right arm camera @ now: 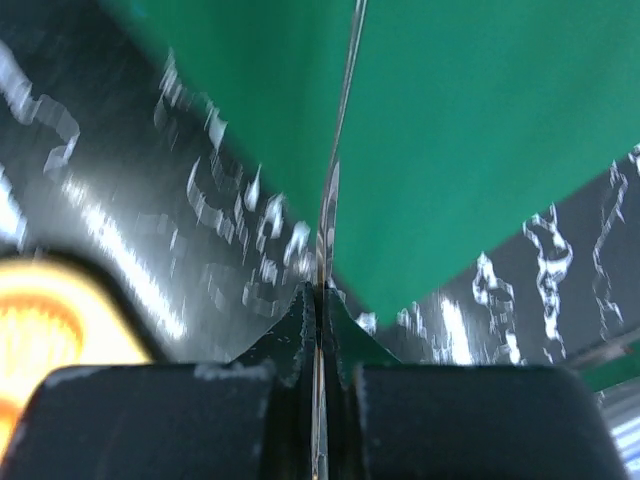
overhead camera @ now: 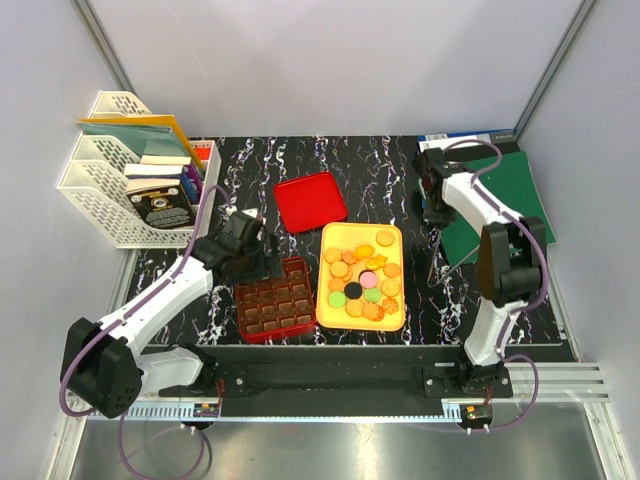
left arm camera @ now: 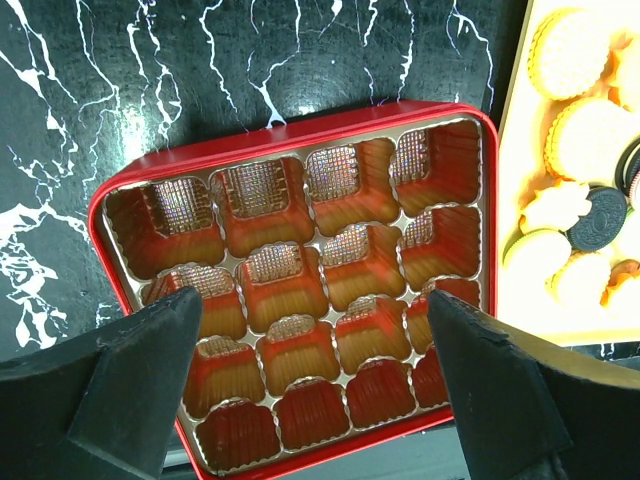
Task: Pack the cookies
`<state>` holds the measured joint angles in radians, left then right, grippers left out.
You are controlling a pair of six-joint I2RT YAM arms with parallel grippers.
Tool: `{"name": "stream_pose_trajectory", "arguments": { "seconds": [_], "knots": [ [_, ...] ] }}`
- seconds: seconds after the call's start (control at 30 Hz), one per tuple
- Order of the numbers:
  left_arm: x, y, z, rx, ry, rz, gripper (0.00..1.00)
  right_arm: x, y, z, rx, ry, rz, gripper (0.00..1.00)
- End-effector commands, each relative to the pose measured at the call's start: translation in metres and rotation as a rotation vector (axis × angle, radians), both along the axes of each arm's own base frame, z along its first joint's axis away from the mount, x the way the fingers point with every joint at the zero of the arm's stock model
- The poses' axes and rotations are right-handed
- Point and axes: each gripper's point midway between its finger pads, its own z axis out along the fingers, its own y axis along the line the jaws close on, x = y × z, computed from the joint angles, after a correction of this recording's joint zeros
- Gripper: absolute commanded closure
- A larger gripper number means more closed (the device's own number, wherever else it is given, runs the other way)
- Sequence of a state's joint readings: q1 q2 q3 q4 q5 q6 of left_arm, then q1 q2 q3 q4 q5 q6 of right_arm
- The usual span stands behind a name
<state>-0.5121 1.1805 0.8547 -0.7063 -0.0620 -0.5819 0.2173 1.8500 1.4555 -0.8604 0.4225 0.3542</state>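
The cookies (overhead camera: 362,280), mostly orange with a few green, pink and black ones, lie on a yellow tray (overhead camera: 322,300). Some cookies (left arm camera: 575,130) show at the right edge of the left wrist view. Left of the tray sits a red grid box (overhead camera: 275,305) whose visible cells (left arm camera: 300,300) are empty. My left gripper (overhead camera: 262,265) hangs open over that box, its jaws (left arm camera: 312,310) wide apart with nothing between them. My right gripper (overhead camera: 435,215) is to the right of the tray, shut (right arm camera: 322,295) on a thin shiny metal tool (right arm camera: 340,140) that hangs down toward the table (overhead camera: 432,262).
A red lid (overhead camera: 310,200) lies behind the tray. A green folder (overhead camera: 510,200) lies at the back right, under the right arm. A white file rack (overhead camera: 130,185) with papers stands at the back left.
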Motion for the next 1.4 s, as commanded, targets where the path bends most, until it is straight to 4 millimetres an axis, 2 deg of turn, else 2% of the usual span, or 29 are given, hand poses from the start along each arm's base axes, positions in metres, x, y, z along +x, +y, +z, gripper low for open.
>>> {"name": "stream_pose_trajectory", "arguments": {
  "seconds": [0.0,0.03,0.07,0.13,0.17,0.2,0.27,0.3,0.33,0.37,0.43,0.47,0.5,0.53,0.57,0.6,0.63,0.67,0.7,0.73,0.77,0.8,0.87,0.9,0.97,1.0,1.2,1.37],
  "knots": [
    [0.006,-0.006,0.005,-0.018,-0.025,-0.032,0.01,0.024,-0.013,-0.013,0.043,0.039,-0.031,0.94],
    [0.005,-0.007,0.004,-0.018,-0.023,-0.034,0.01,0.032,-0.011,-0.011,0.049,0.026,-0.030,0.90],
    [0.005,-0.007,0.004,-0.020,-0.020,-0.036,0.01,0.035,-0.009,-0.013,0.056,0.029,-0.024,0.78],
    [0.005,-0.007,0.004,-0.020,-0.023,-0.041,0.01,0.043,-0.004,-0.014,0.084,0.020,-0.019,0.65],
    [0.005,-0.007,0.004,-0.019,-0.027,-0.044,0.01,0.044,-0.002,-0.012,0.092,0.013,-0.023,0.56],
    [0.006,-0.007,0.005,-0.020,-0.030,-0.044,0.01,0.046,-0.001,-0.010,0.097,0.003,-0.024,0.41],
    [0.006,-0.007,0.006,-0.021,-0.037,-0.046,0.01,0.047,-0.001,-0.004,0.102,-0.020,-0.038,0.26],
    [0.006,-0.007,0.005,-0.022,-0.038,-0.043,0.01,0.047,-0.003,0.004,0.099,-0.041,-0.044,0.13],
    [0.006,-0.008,0.005,-0.024,-0.037,-0.045,0.01,0.043,-0.003,0.006,0.098,-0.044,-0.050,0.07],
    [0.006,-0.008,0.005,-0.025,-0.037,-0.046,0.01,0.040,-0.004,0.019,0.105,-0.079,-0.067,0.01],
    [0.007,-0.008,0.003,-0.027,-0.037,-0.044,0.01,0.028,-0.010,0.023,0.094,-0.113,-0.112,0.00],
    [0.006,-0.008,0.003,-0.027,-0.035,-0.043,0.01,0.023,-0.011,0.044,0.116,-0.188,-0.145,0.00],
    [0.006,-0.008,0.002,-0.030,-0.032,-0.043,0.01,0.006,-0.012,0.033,0.123,-0.173,-0.160,0.00],
    [0.006,-0.009,0.001,-0.034,-0.035,-0.043,0.01,0.003,-0.011,0.036,0.145,-0.217,-0.183,0.09],
    [0.006,-0.010,0.000,-0.039,-0.031,-0.044,0.01,-0.004,-0.009,0.051,0.195,-0.285,-0.232,0.25],
    [0.005,-0.011,-0.001,-0.043,-0.027,-0.047,0.01,-0.012,-0.009,0.051,0.215,-0.306,-0.264,0.35],
    [0.005,-0.012,-0.002,-0.046,-0.024,-0.049,0.01,-0.025,-0.010,0.041,0.227,-0.303,-0.296,0.42],
    [0.004,-0.013,-0.003,-0.051,-0.018,-0.050,0.01,-0.031,-0.009,0.054,0.264,-0.356,-0.317,0.40],
    [0.003,-0.013,-0.004,-0.050,-0.016,-0.050,0.01,-0.043,-0.005,0.043,0.289,-0.335,-0.311,0.33],
    [0.004,-0.013,-0.005,-0.050,-0.016,-0.049,0.01,-0.045,-0.003,0.045,0.307,-0.355,-0.309,0.22],
    [0.001,-0.016,-0.005,-0.068,-0.006,-0.061,0.01,-0.049,-0.001,0.052,0.329,-0.383,-0.305,0.03],
    [0.000,-0.016,-0.007,-0.069,-0.003,-0.061,0.01,-0.058,0.000,0.044,0.339,-0.368,-0.311,0.00],
    [-0.001,-0.018,-0.007,-0.079,-0.002,-0.068,0.01,-0.067,0.003,0.044,0.378,-0.379,-0.344,0.00],
    [-0.001,-0.018,-0.008,-0.082,0.001,-0.066,0.01,-0.076,0.008,0.033,0.410,-0.345,-0.348,0.00],
    [-0.003,-0.020,-0.009,-0.095,0.004,-0.070,0.01,-0.084,0.015,0.027,0.468,-0.346,-0.397,0.00],
    [-0.003,-0.021,-0.010,-0.102,0.008,-0.071,0.01,-0.094,0.018,0.013,0.487,-0.313,-0.414,0.00],
    [-0.007,-0.025,-0.012,-0.121,0.023,-0.079,0.01,-0.098,0.009,-0.007,0.448,-0.301,-0.499,0.00],
    [-0.011,-0.022,-0.012,-0.118,0.018,-0.074,0.01,-0.091,0.004,-0.017,0.411,-0.301,-0.525,0.00]
  ]
}}
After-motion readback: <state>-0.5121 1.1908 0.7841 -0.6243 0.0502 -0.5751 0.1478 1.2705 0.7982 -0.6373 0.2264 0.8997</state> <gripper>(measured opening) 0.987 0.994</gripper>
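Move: The right gripper, shut on one arm of the metal tongs, is beside the green folder: the folder's middle lies about 10 cm to its right, 1 cm ahead and 7 cm lower. The black binder stands some 14 cm ahead and 5 cm right; the yellow cookie tray is about 15 cm back and 20 cm left, 8 cm below. From the left gripper, the folder's middle is roughly 51 cm right and 14 cm ahead. Carry the pinched tongs about 3.5 cm forward, 3 cm down and slightly right by the green folder, opening wide to let go. Then bring the right gripper up and back, some 15 cm, and down again, turning it about 25 degrees clockwise with its left side rising, to hover open over the tongs' closed end. Ease the open left gripper 2.5 cm down, right and back over the red box. ##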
